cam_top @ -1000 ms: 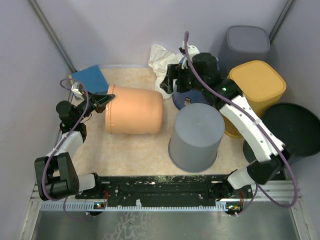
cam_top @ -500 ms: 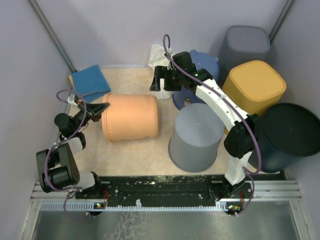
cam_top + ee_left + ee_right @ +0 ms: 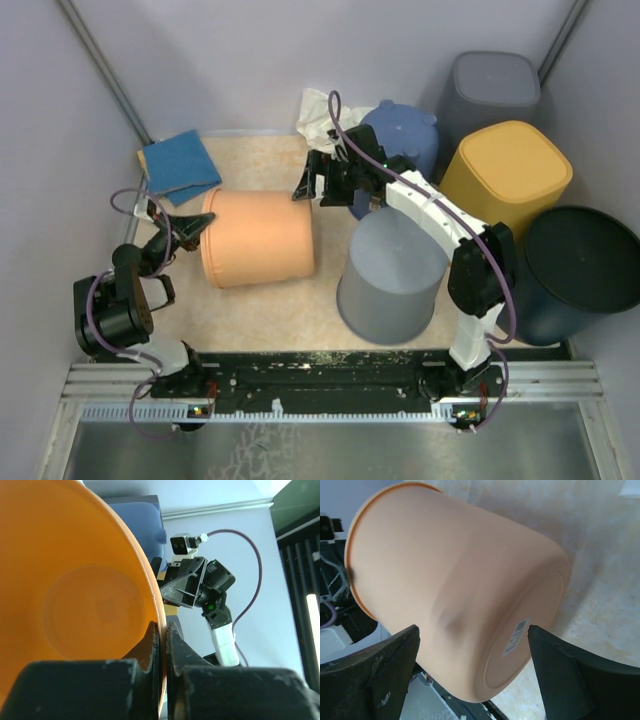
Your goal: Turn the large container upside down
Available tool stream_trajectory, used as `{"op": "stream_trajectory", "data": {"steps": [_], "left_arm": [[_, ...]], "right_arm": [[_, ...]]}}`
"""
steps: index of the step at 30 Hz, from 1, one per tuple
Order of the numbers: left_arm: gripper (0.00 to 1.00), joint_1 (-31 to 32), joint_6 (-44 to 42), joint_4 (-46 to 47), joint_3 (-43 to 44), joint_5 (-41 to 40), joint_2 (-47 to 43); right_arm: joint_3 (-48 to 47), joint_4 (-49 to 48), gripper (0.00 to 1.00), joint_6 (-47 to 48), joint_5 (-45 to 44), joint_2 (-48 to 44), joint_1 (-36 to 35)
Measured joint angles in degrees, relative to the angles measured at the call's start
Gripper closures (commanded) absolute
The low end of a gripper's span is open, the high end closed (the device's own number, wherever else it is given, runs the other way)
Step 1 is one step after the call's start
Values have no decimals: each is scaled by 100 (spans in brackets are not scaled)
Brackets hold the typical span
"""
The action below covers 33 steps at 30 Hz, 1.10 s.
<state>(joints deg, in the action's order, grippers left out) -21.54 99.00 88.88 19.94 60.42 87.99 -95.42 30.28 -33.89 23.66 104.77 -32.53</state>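
The large orange container [image 3: 258, 238] lies on its side on the table, open mouth to the left, flat base to the right. My left gripper [image 3: 190, 228] is shut on its rim; in the left wrist view the fingers [image 3: 162, 627] pinch the thin orange rim [image 3: 150, 590] between them. My right gripper [image 3: 312, 183] is open just above the container's base end. In the right wrist view the wide-spread jaws [image 3: 472, 630] frame the container's side and labelled base [image 3: 455, 595] without touching it.
An upturned grey bucket [image 3: 392, 272] stands right of the container. Behind it are a blue pot [image 3: 400, 135], a yellow tub [image 3: 515, 172], a dark grey bin [image 3: 493, 85] and a black bin [image 3: 575, 265]. A blue cloth [image 3: 178, 163] and white cloth [image 3: 320, 110] lie at the back.
My right arm has swung left from the blue pot to the container's base end. The container has shifted slightly left with my left gripper holding its rim.
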Motion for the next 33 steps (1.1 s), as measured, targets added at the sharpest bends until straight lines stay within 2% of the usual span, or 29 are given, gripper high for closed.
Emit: {"op": "stream_trajectory", "data": {"steps": [7,8,10,12,15,21,25,29,33], "left_arm": [[99,-11,533,72,11,-116,474],[95,-13,566,74,15,-127,498],[78,-42,623,76,15,-127,520],[67,-61,651,76,17,-140,518],[64,-72,562,76,-2,-133,505],[58,-98,-208,-33,-81,-157,107],[57,13,-962,-568,-72,-306,-164],[57,282,-1602,-1147,48,-616,-271],[51,730,-2011,-1593,179,-944,-111]], "right_arm": [[116,-278,10,-310,378,-2,-201],[133,-319,10,-328,376,-11,-249],[177,-448,10,-376,411,-48,-262],[258,-588,10,-437,466,-111,-267],[501,-780,10,-577,522,-297,-278],[955,-949,10,-863,616,-734,-332],[966,-927,10,-903,540,-977,-341],[966,-931,10,-918,426,-1377,-343],[916,-1084,9,-927,485,-1808,-435]]}}
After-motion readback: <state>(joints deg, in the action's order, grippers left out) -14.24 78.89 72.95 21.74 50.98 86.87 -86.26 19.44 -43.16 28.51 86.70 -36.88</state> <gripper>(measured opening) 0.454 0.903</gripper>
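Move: The large container lies on its side, open end left and base right. The left hand has its rim; the container's middle is about 12 cm right, level fore and aft, 10 cm down. From the right hand, that middle is some 8 cm back, 10 cm left, 10 cm below. An upturned grey container stands roughly 19 cm right and 12 cm back of the right hand; an upturned blue one, about 19 cm right and 10 cm ahead. The left fingers, pinching the rim, first dip with it, then part to nearly half open but stay astride it, and go on forward, down and right, about 5 cm in all. The wide-open right hand works left and back across the container, then rises over its base end, about 12 cm up and 8 cm back, rolling its left side up some 15 degrees; its touch can't be made out. ##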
